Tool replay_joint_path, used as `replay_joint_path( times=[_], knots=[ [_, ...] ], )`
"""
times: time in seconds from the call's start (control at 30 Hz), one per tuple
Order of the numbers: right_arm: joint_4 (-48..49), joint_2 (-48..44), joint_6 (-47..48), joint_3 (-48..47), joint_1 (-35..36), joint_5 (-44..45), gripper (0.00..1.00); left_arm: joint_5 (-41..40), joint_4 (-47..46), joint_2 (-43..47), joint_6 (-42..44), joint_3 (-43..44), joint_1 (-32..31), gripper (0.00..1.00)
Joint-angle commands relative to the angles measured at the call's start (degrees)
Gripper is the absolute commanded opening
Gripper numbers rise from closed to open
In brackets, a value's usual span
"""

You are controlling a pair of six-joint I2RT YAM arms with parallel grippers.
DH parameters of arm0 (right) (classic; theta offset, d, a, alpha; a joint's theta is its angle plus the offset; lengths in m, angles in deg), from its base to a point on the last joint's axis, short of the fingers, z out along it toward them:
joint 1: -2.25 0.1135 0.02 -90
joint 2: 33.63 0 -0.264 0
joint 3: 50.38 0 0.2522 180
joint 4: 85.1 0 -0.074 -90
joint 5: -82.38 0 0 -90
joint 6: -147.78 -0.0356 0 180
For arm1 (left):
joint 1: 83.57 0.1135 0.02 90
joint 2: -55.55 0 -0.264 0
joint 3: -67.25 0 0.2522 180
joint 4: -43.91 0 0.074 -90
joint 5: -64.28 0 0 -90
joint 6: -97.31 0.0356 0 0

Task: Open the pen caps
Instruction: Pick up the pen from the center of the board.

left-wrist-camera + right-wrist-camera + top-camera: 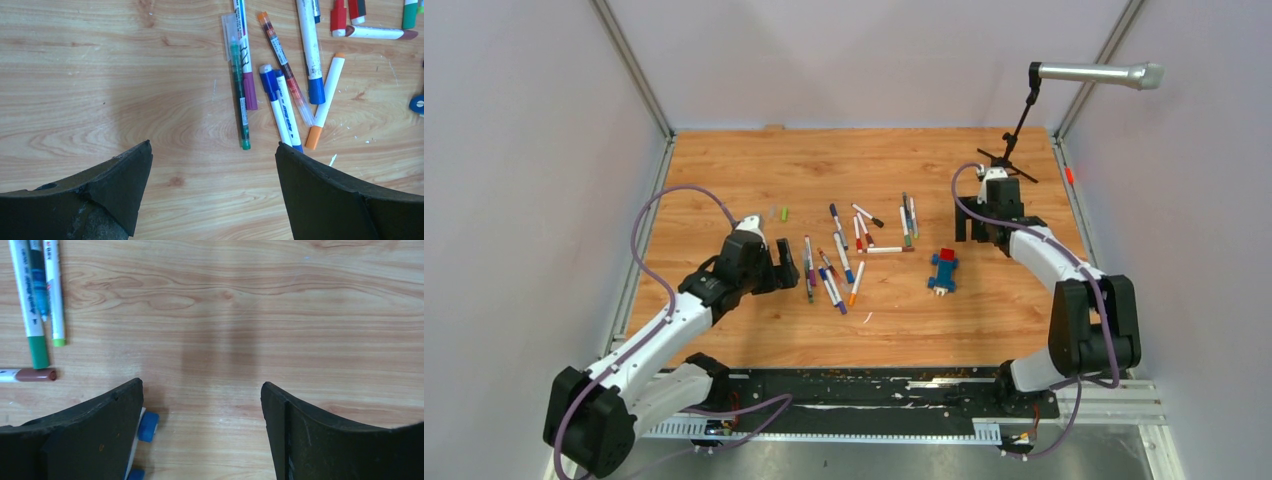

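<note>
Several pens lie scattered mid-table (844, 255), their coloured pen caps on their ends. In the left wrist view I see a purple cap (250, 91), a blue cap (316, 90), an orange cap (313, 138) and a slim green pen (240, 100). My left gripper (214, 150) hovers open just short of them, with only bare wood between its fingers; from above, the left gripper (786, 272) is at the pile's left edge. My right gripper (201, 386) is open over bare wood, right of a green cap (38, 351) and a brown cap (36, 374). The right gripper (974, 228) shows right of the pile.
A chunky blue-and-red block (942, 270) lies right of the pens; its blue wheel (148, 426) peeks from behind my right gripper's left finger. A microphone stand (1022, 130) rises at the back right. Metal rails and white walls border the wooden tabletop (724, 170).
</note>
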Motion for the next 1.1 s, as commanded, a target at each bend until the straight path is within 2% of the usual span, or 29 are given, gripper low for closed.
replay_joint_path(
  times=[0.0, 0.27, 0.63, 0.87, 1.07],
  knots=[
    [-2.93, 2.48, -1.75, -3.64, 0.18, -8.00, 0.88, -0.46, -2.99, -0.18, -2.19, -0.81, -1.10, 1.00],
    [-2.77, 3.07, -1.62, -3.55, 0.25, -9.65, 0.88, -0.06, -7.16, -3.60, -3.18, -2.46, -1.67, 0.99],
    [-3.15, 2.66, -0.78, -3.77, 0.27, -13.15, 0.88, -0.49, -9.39, -19.04, -2.45, 4.65, -3.28, 0.70],
    [-3.09, 2.48, -0.78, -3.91, 0.27, -13.30, 0.88, -6.18, -5.00, -24.56, -3.26, 9.10, -8.17, 0.65],
    [-3.09, 2.35, -0.74, -3.91, 0.26, -13.43, 0.88, -7.70, -3.23, -27.15, -3.11, 11.64, -8.65, 0.54]
  ],
)
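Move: The teal pen with the clear cap lies about 6 cm ahead of the left hand, 6 cm to its right and some 9 cm below. The purple marker rests against that pen's right side, its middle about 10 cm ahead and 7 cm right of this hand; the blue-capped pair lies 3 cm ahead and 10 cm right, at table height. From the right hand, the teal pen is some 31 cm left, 6 cm back and 8 cm below. No touch yet: the left hand heads for the teal pen, sinking some 5 cm first and then swinging right about as far in all, with a little forward travel. Its wrist tips about 10 degrees steeper while the wide-open fingers close to just over half, above either side of the pen's near part. The right hand, fingers staying open, shifts roughly 4 cm left towards the toy car. ##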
